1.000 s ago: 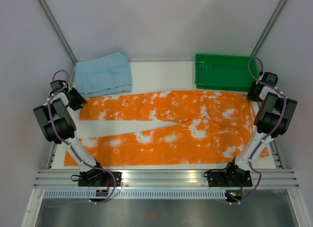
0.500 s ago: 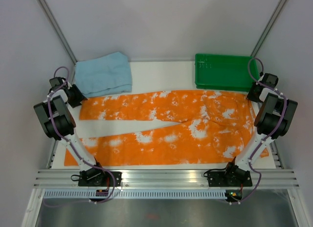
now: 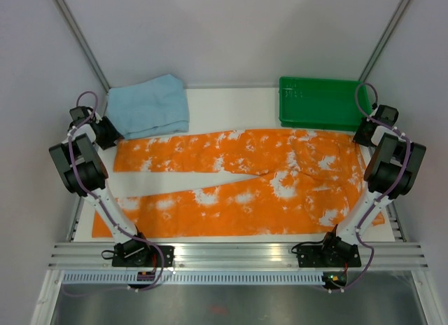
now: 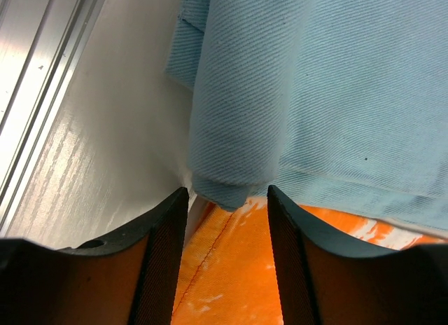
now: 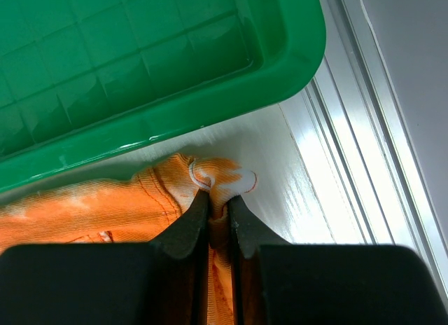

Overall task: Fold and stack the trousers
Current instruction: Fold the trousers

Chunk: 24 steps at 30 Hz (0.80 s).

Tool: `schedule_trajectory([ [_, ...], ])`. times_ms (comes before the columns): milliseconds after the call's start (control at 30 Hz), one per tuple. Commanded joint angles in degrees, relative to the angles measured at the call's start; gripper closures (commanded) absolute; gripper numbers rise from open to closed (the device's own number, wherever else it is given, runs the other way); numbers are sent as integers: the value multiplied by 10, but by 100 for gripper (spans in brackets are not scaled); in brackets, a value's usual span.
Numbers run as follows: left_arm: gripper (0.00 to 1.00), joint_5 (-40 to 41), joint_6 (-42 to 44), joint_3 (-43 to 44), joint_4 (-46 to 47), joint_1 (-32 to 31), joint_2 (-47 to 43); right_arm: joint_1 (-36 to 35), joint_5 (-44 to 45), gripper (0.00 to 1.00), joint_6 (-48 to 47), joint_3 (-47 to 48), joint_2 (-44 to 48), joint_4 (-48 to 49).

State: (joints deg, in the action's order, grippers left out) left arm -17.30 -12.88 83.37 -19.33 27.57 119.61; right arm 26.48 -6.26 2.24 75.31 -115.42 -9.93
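The orange tie-dye trousers [image 3: 245, 181] lie spread flat across the white table, waist to the right, both legs reaching left. My left gripper [image 3: 112, 137] hovers at the hem of the far leg, open, with the orange hem [image 4: 227, 269] between its fingers [image 4: 164, 255] but not pinched. My right gripper [image 3: 362, 137] is at the far right waist corner, shut on a pinch of orange fabric [image 5: 213, 181] that bulges out past its fingertips [image 5: 190, 223].
A folded light-blue cloth [image 3: 148, 106] lies at the back left, its edge [image 4: 294, 108] touching the trouser hem right in front of my left gripper. A green tray [image 3: 320, 103] stands at the back right, its rim [image 5: 210, 104] just beyond my right gripper. Metal rails border the table.
My left gripper has shifted a little toward the back left, and its jaws have widened slightly. The right gripper and the trousers stay as they were.
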Motion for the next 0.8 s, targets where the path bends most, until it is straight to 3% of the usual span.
schedule_trajectory([
  [0, 46, -28, 1, 6, -21, -2, 19, 2, -11, 97, 7, -3, 19, -3],
  [167, 54, -27, 4, -1, -23, -3, 15, 2, -11, 97, 18, -3, 20, 5],
  [300, 83, -28, 5, -18, -15, -3, 3, 2, -13, 97, 27, -2, 22, 10],
  [400, 98, -24, 9, -31, -4, -2, -15, 2, -14, 98, 32, 0, 25, 10],
  [633, 98, -55, 16, -30, 22, 1, -65, 8, -23, 100, 52, 3, 44, 18],
  [767, 98, -127, 8, -32, 59, 8, -105, 25, -88, 100, 65, 8, 67, 30],
])
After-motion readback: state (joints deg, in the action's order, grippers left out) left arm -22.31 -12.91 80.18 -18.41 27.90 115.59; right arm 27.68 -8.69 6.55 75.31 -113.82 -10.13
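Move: The trousers' far left corner lies practically between the left hand's open fingers, about 1 cm below and 1 cm to the right; the blue towel's middle is some 15 cm ahead and 13 cm right of that hand, and the near leg's hem about 31 cm back. The right hand already holds the far right corner, with the green tray's middle about 16 cm ahead and 13 cm left, and the trousers' near right corner roughly 33 cm back, 2 cm right. Closing from about half open to nearly shut, the left fingers pinch the trousers' far left corner beside the towel's near edge, while the hand eases slightly down and about 1 cm left; it then lifts some 2.5 cm. The right hand keeps its grip, stays put at first, then rises about 1.5 cm with the far right corner. ##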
